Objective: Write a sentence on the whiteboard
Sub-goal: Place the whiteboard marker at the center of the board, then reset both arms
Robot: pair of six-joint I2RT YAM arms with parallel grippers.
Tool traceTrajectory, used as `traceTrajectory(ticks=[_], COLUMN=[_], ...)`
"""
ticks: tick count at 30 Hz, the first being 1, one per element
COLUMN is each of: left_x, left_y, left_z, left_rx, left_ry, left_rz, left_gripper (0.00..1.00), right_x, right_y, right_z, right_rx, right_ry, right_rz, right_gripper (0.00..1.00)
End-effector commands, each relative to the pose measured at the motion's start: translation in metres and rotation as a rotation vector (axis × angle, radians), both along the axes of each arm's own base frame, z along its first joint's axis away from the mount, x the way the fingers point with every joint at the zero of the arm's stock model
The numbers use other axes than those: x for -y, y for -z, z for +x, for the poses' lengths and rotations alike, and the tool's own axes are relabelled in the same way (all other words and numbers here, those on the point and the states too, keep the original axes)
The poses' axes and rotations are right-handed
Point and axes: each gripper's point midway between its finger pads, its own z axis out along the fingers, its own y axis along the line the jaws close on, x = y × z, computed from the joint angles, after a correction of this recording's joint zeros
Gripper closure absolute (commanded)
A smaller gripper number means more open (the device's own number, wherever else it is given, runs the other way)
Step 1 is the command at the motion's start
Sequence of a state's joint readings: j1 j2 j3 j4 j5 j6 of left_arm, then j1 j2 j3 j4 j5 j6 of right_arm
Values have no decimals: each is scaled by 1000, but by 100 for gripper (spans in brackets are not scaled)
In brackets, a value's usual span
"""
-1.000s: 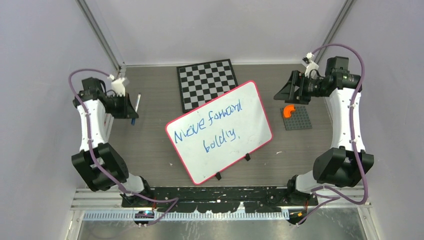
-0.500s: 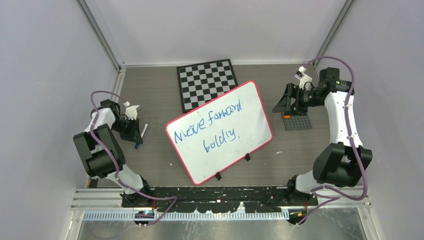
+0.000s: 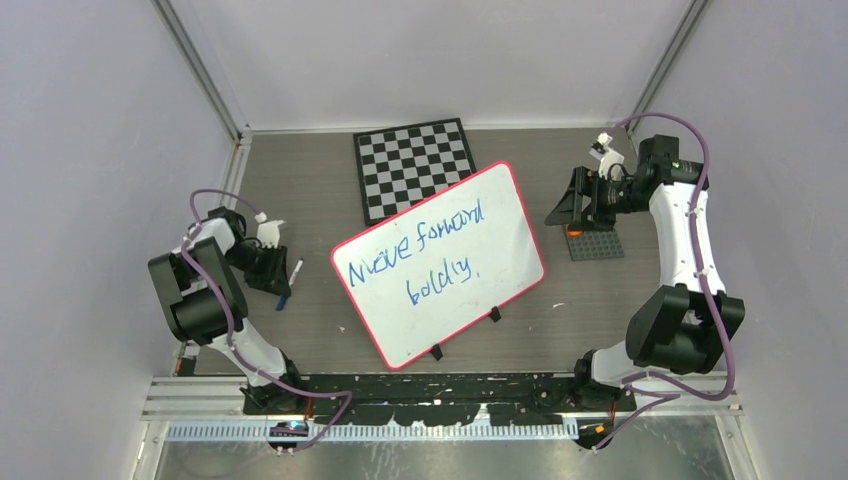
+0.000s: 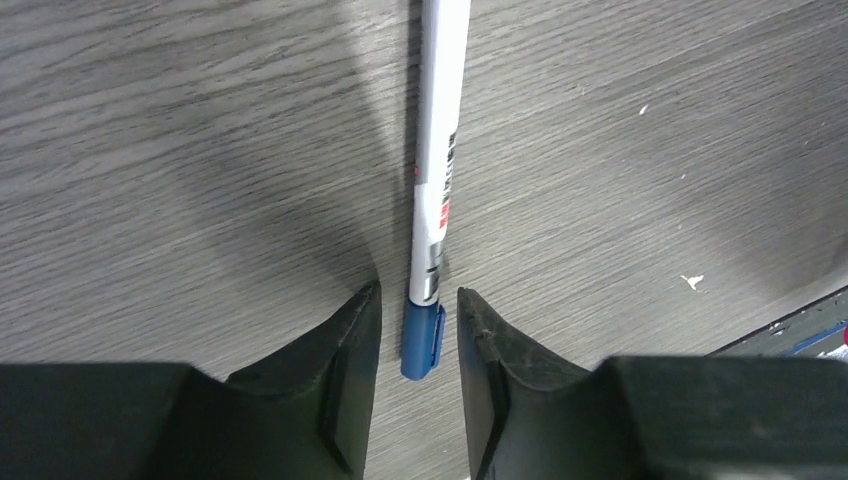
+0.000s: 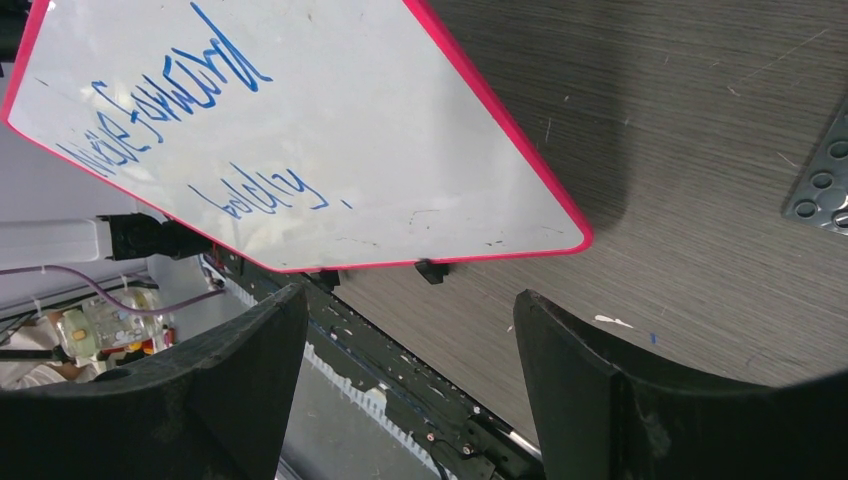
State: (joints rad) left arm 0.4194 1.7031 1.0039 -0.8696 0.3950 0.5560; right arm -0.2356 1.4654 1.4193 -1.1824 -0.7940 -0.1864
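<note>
The whiteboard [image 3: 440,265], white with a red-pink rim, lies tilted at the table's middle. It bears the sentence [image 3: 420,258] in blue, two lines reading "Move forward boldly". In the right wrist view the whiteboard [image 5: 350,120] and the sentence [image 5: 180,100] fill the upper left. A white marker [image 4: 440,150] with a blue cap lies flat on the wood, left of the board. My left gripper [image 4: 418,295] is low over its capped end, open, with a thin gap on each side of the cap. From above, the marker [image 3: 291,280] lies beside that gripper [image 3: 278,275]. My right gripper [image 3: 562,205] hangs open and empty right of the board.
A black-and-white checkered board [image 3: 414,165] lies behind the whiteboard. A grey studded plate [image 3: 596,240] with an orange piece [image 3: 572,230] sits under my right gripper. Walls close in on the left, right and back. A black rail [image 3: 440,385] runs along the near edge.
My left arm came down and toward the near edge with the marker, and its jaws parted, leaving the marker on the table. My right gripper shifted slightly over the grey plate early on.
</note>
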Motion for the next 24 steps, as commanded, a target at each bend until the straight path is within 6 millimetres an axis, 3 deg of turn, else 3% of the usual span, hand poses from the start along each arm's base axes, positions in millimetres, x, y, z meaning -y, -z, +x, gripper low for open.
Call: traceTrajectory(ticks=[1,6,9,11,13,16,24], left_x=[-2,0,0,1,2,9,11], left_y=[6,-12,-36,-54,-74,-111,-223], left_z=[-1,3,13,20,29,44,92], left_rx=[11,39,78,106,142,214,502], left_ry=[22,25,23,23,25,32,-82], left_rz=[10,3,-7,-5,-7,-39,-56], left_gripper=[62,52,38,34,17,1,0], right_x=[2,3,3,4,6,9,36], right_y=[-7,-12,-18,-23,-28,-36,-66], right_z=[6,7,7,8,10,14,29], right_rx=[38,47,55,68,80,101,187], right_ry=[-7,-6,-12,-13,-10,-6,67], right_rz=[-2,-7,-12,-21,-29,-44,-101], right_gripper=[20,20,20,20,20,20,19])
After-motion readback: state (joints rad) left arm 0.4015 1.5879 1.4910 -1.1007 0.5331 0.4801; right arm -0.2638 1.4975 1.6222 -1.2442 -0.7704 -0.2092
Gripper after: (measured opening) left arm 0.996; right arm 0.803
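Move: The whiteboard marker already lies free between the left fingertips, its cap nearest them and its middle about 3 cm ahead, 1 cm to the right and 1 cm below. The written whiteboard's middle is some 39 cm to the left hand's right and 6 cm ahead, about level with it in height. From the right hand the marker lies about 66 cm left, 3 cm back and 20 cm below. Left fingers open wide; that hand lifts off the marker, up 16 cm and forward; right rises about 4 cm. ##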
